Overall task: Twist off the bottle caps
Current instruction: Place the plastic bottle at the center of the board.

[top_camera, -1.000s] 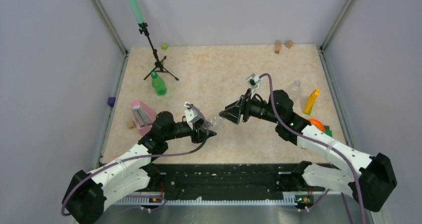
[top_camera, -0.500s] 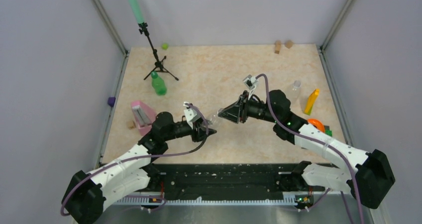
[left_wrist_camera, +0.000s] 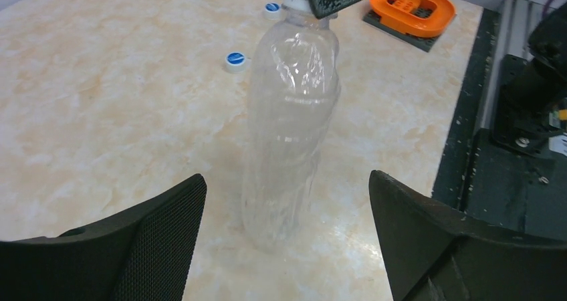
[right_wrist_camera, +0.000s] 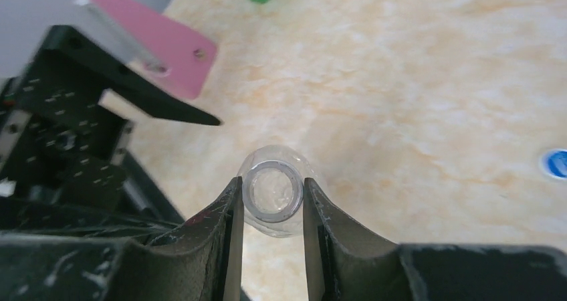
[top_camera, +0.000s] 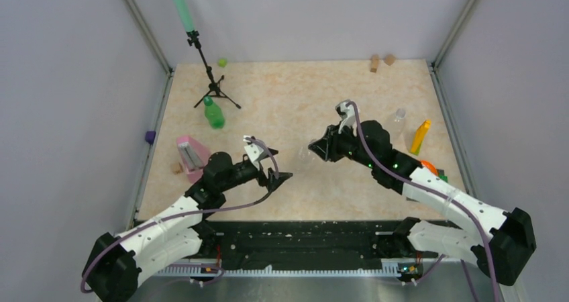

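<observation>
A clear bottle hangs above the table with its mouth uncapped. My right gripper is shut on its neck from the side, with the bottle showing below the fingers. My left gripper is open; its fingers stand wide on either side of the bottle's lower body and do not touch it. Two blue caps lie on the table beyond it. From above, the left gripper and right gripper face each other. A green bottle and another clear bottle stand farther off.
A pink block lies by the left arm. A tripod stands at the back left near a lime lump. A yellow block and an orange ring are at the right. Wooden blocks sit at the far edge.
My left gripper opened, let go of the clear bottle and drew back a little. My right gripper shut on the neck and swung downward, so the bottle now hangs roughly upright.
</observation>
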`<state>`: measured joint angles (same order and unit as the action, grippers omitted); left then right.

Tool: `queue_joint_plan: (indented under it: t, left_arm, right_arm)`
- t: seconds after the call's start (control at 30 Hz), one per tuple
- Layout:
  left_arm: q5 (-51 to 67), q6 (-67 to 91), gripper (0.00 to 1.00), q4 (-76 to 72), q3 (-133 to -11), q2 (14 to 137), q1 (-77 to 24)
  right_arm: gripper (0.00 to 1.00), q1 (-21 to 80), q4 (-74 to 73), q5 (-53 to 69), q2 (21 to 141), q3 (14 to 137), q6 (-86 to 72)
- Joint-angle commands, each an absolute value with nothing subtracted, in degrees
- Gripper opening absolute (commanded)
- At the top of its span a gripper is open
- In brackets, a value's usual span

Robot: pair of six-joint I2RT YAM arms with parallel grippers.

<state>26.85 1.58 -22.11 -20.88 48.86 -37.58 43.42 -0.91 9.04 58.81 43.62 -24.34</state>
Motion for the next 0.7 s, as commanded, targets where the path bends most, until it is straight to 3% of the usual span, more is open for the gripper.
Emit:
queue_joint_plan:
  t: [0.0, 0.27, 0.67]
  left_arm:
    - [16.8, 2.1, 0.92, -23.7, -19.6, 45.7, -37.7]
    - [6.7, 3.8, 0.93, -24.0, -16.5, 39.2, -37.7]
    - [5.3, 3.4, 0.93, -25.0, -14.3, 36.0, -37.6]
  right_arm:
    - [0.0, 44.1, -12.8, -12.0, 58.4, 51.9, -18.7]
    - [0.0, 43.2, -22.2, -34.2, 65.3, 60.8, -14.3]
    - [0.0, 36.1, -23.4, -30.1, 70.1, 61.4, -15.6]
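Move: The open plastic bottle hangs by its neck in the right fingers. A clear spot of board for it lies about 10 cm ahead of the right hand, 14 cm to its right and 21 cm down. From this hand the near cap lies 16 cm ahead, 11 cm right, and the standing bottle 13 cm ahead, 28 cm right. From the left hand the spot is roughly 13 cm ahead, 22 cm right. The bottle, still pinched by the neck, is carried about 16 cm to the right and forward by the right hand, arching up slightly before sinking towards the board near the cap. Its fingers swing clockwise to point ahead and tip further down. The left hand, already open and empty, backs off some 5 cm leftward and a little forward, turning about 20 degrees counter-clockwise. ##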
